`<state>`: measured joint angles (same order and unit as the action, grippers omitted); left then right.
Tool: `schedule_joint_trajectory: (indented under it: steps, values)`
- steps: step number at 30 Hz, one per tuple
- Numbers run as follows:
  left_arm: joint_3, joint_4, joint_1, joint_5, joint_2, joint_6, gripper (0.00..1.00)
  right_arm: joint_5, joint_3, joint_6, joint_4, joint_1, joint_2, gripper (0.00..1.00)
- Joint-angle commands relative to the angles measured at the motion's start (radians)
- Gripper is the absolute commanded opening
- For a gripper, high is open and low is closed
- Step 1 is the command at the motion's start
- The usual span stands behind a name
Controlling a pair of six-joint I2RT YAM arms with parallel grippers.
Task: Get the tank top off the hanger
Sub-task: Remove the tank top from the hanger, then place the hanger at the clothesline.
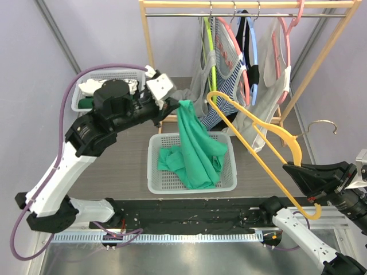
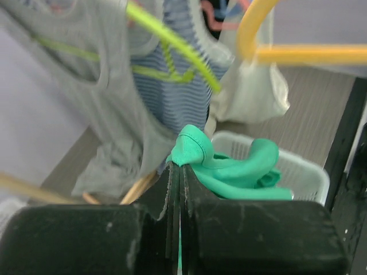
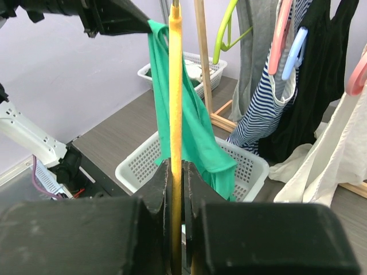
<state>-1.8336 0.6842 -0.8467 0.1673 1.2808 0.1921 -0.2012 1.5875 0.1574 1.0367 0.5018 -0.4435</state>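
The green tank top point(image 1: 195, 149) hangs from one pinched strap, its lower part piled in the white basket point(image 1: 152, 172). My left gripper point(image 1: 176, 106) is shut on that strap above the basket's far rim. In the left wrist view the strap point(image 2: 192, 149) bulges out over the closed left gripper point(image 2: 179, 166). My right gripper point(image 1: 287, 168) is shut on the yellow hanger point(image 1: 258, 129), which slants bare across the right side. Its far end sits just right of the tank top. From the right wrist the hanger's bar point(image 3: 175, 86) rises out of the right gripper point(image 3: 176, 166) in front of the tank top point(image 3: 195, 137).
A wooden rack point(image 1: 246, 4) at the back carries several garments on coloured hangers, among them a striped top point(image 1: 229, 74) and a white one point(image 1: 269, 80). A second basket point(image 1: 109, 77) with cloth stands at the back left. The black rail runs along the near edge.
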Motion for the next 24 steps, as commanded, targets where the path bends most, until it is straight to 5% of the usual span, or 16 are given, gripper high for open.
schedule_joint_trajectory:
  steps: [1, 7, 15, 24]
  values:
    - [0.185, -0.025, 0.061, -0.031, -0.145, -0.017, 0.00, -0.020, 0.046, 0.019, -0.004, -0.002, -0.018, 0.01]
    - [0.362, -0.048, 0.106, -0.022, -0.196, -0.059, 0.00, -0.027, 0.091, 0.028, 0.006, -0.002, -0.023, 0.01]
    - [0.273, -0.026, 0.083, 0.054, -0.089, -0.017, 0.00, 0.039, 0.108, 0.024, -0.020, -0.002, -0.046, 0.01]
    - [0.599, -0.006, -0.074, 0.009, -0.101, 0.167, 0.00, 0.019, 0.022, 0.007, -0.058, -0.003, -0.069, 0.01]
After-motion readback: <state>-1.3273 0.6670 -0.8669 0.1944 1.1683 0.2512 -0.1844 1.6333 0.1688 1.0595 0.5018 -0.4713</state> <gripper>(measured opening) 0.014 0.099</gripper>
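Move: The basket that the green tank top is being let down into has its middle roughly 42 cm below the left hand, about 4 cm to its right and 1 cm nearer the base. The yellow hanger is some 20 cm to that hand's right and 11 cm back, at about its height; the striped tank top hangs some 17 cm ahead, 15 cm right and 20 cm lower. From the right hand, the basket is about 16 cm ahead, 26 cm left and 40 cm below. The green tank top, still pinched by its upper end in the shut left fingers, is lowered almost straight down towards the basket by some 17 cm. The left hand first swings about 5 cm to its left, then comes back right, pausing briefly before sinking on, while its fingers tip some 20 degrees further down. The right hand keeps its grip on the hanger, easing a little back and up and returning. ##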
